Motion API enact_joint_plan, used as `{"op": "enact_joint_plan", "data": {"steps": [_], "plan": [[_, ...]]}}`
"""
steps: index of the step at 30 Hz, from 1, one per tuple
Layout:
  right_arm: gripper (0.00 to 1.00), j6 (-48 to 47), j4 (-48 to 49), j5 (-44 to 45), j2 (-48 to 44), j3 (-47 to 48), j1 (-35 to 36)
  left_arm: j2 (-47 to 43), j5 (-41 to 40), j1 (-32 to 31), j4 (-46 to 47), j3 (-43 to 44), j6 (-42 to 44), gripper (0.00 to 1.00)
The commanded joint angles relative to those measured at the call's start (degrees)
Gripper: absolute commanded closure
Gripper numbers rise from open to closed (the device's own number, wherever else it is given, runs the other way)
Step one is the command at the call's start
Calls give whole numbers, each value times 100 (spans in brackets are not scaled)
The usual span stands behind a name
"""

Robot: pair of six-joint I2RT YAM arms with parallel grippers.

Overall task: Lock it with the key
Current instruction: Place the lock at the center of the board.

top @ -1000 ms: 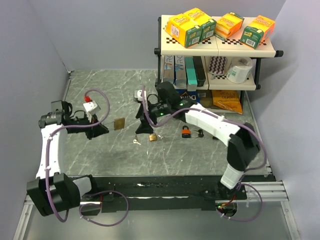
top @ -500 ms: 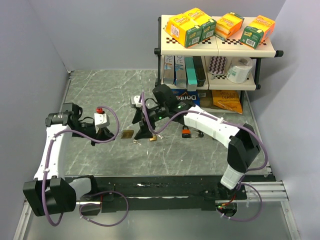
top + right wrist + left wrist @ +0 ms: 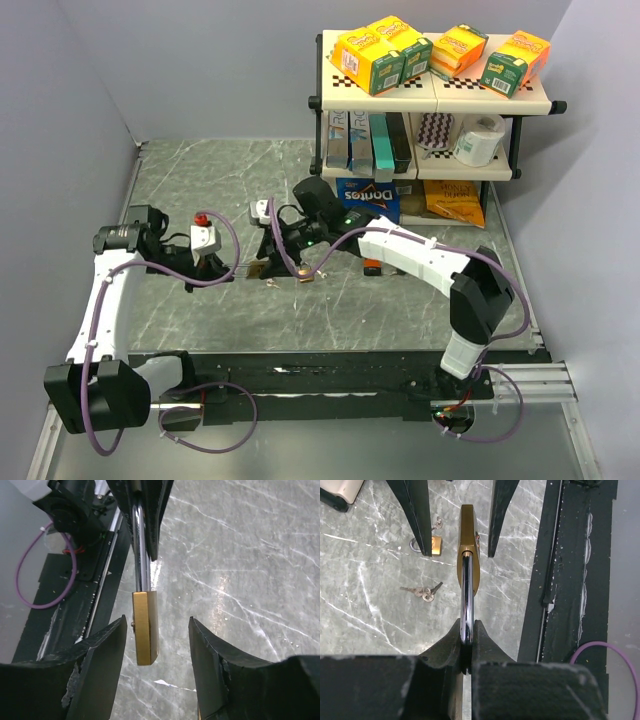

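Note:
A brass padlock (image 3: 469, 545) hangs in the air, and my left gripper (image 3: 466, 630) is shut on its steel shackle (image 3: 465, 595). My right gripper (image 3: 157, 625) is open, its two fingers straddling the padlock's brass body (image 3: 145, 630) with a gap on each side. In the top view the padlock (image 3: 258, 268) sits between the left gripper (image 3: 232, 268) and the right gripper (image 3: 270, 255). A small bunch of keys (image 3: 422, 592) lies on the table below the padlock, also visible from above (image 3: 272, 285). No gripper holds a key.
A second small brass padlock (image 3: 305, 275) lies just right of the grippers, and a black-and-orange padlock (image 3: 372, 266) lies further right. A shelf (image 3: 432, 95) with boxes, a roll and snack bags stands at the back right. The table's black front edge (image 3: 570, 580) runs close by.
The left arm carried the padlock rightward, then held still. The right gripper moved left over the padlock's body and its jaws narrowed.

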Motion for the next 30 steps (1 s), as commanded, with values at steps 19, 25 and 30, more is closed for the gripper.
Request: {"op": "enact_joint_plan", "data": {"steps": [19, 25, 30], "plan": [[100, 1411, 889, 720, -344, -61, -230, -753, -531, 826, 5924, -542, -9272, 4], [100, 2324, 1162, 1969, -283, 246, -221, -982, -1536, 878, 6374, -858, -11803, 4], [100, 2949, 1197, 2417, 50, 799, -195, -1464, -1904, 738, 6717, -1439, -12860, 4]]}}
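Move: The large brass lock hangs by its shackle from my left fingers, its body about 6 cm to that hand's right and 3 cm below it. It already sits between my right hand's open fingers, about 1 cm back, 1 cm left and 1 cm below the point where they close. On the table some 17 cm below my right hand lie the keys, about 4 cm ahead and 1 cm right, and the small brass lock, roughly 6 cm ahead and 9 cm right. I lower my right hand a centimetre or two and pinch the large lock's body, and as that grip closes my left fingers open wide and let go of the shackle. My left hand then pulls away forward, up and a little left, about 13 cm in all, its wrist swinging strongly counter-clockwise. My right hand keeps its pinch and carries the lock some 6 cm forward, turning about 25 degrees clockwise. ##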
